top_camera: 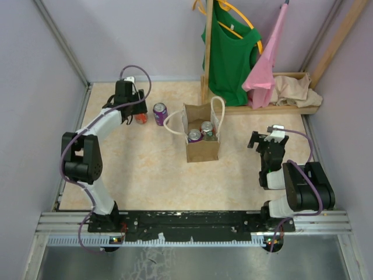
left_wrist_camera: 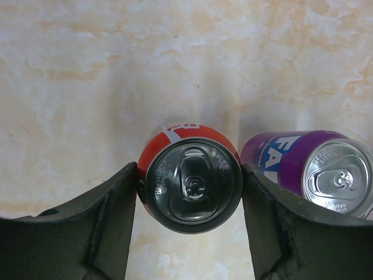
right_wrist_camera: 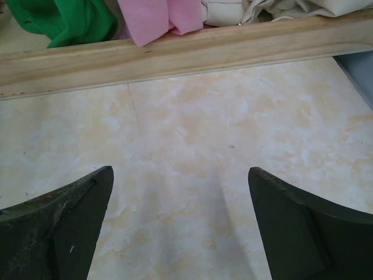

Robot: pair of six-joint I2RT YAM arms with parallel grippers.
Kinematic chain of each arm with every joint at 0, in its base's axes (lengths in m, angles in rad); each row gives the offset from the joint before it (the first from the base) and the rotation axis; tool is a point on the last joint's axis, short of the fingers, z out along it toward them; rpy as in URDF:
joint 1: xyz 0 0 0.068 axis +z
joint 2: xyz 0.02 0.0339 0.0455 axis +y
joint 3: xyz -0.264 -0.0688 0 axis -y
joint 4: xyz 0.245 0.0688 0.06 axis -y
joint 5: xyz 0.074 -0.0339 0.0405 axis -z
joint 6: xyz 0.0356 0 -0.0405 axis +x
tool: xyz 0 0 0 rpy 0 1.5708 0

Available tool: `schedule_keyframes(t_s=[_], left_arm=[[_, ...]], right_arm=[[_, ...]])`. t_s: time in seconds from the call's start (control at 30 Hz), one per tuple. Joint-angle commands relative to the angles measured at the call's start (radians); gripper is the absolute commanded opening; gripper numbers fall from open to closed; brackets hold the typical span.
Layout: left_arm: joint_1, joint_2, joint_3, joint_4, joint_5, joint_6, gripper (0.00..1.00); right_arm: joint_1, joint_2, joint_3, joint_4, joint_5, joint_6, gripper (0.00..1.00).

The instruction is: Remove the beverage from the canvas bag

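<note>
The canvas bag stands upright mid-table with white handles, and two can tops show inside it. At the far left my left gripper is shut on a red can, seen from above, with both pads pressed against its sides. A purple can stands upright just to its right, outside the bag. My right gripper hangs open over bare table, right of the bag, with nothing between its fingers.
A wooden rack base runs along the back right, carrying a green shirt, a pink garment and a beige cloth heap. Purple walls close in the table on three sides.
</note>
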Motion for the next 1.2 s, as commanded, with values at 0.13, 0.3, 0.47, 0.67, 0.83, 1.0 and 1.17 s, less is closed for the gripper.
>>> schedule_keyframes(t_s=[0.13, 0.3, 0.47, 0.67, 0.83, 1.0, 1.17], left_arm=[[0.005, 0.024, 0.068, 0.06, 0.052, -0.045, 0.0], [0.005, 0.028, 0.066, 0.037, 0.054, -0.049, 0.01], [0.005, 0.039, 0.069, 0.009, 0.085, -0.059, 0.2], [0.005, 0.048, 0.084, -0.032, 0.087, -0.058, 0.58], [0.005, 0.037, 0.093, -0.053, 0.063, -0.038, 0.91], [0.005, 0.014, 0.096, -0.059, 0.044, -0.022, 1.0], [0.004, -0.038, 0.103, -0.075, 0.036, 0.004, 0.99]], right_arm=[[-0.002, 0.001, 0.021, 0.051, 0.003, 0.001, 0.99], [-0.002, 0.001, 0.021, 0.051, 0.003, 0.001, 0.99], [-0.001, 0.001, 0.02, 0.051, 0.003, 0.001, 0.99], [-0.002, 0.001, 0.021, 0.051, 0.003, 0.001, 0.99], [-0.002, 0.001, 0.021, 0.051, 0.003, 0.001, 0.99], [-0.002, 0.001, 0.02, 0.051, 0.003, 0.001, 0.99], [-0.001, 0.001, 0.021, 0.051, 0.003, 0.001, 0.99]])
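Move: My left hand still holds the red can upright by its upper part, just off the table. The table spot it is going to lies roughly 11 cm below the hand and about 1 cm to its right. The purple can stands some 9 cm to the right and 1 cm farther out, its middle about 5 cm below the hand; the canvas bag is about 28 cm right and 7 cm back. From my right hand the table spot is some 59 cm left and 12 cm ahead, about 6 cm lower. I lower the red can about 2 cm with my left hand onto the table, easing it a good 1 cm to the right towards the purple can, with only about 5 degrees of wrist tilt. Once down, I spread the fingers fully to let go of the can and rise about 1.5 cm, still straddling its top. ##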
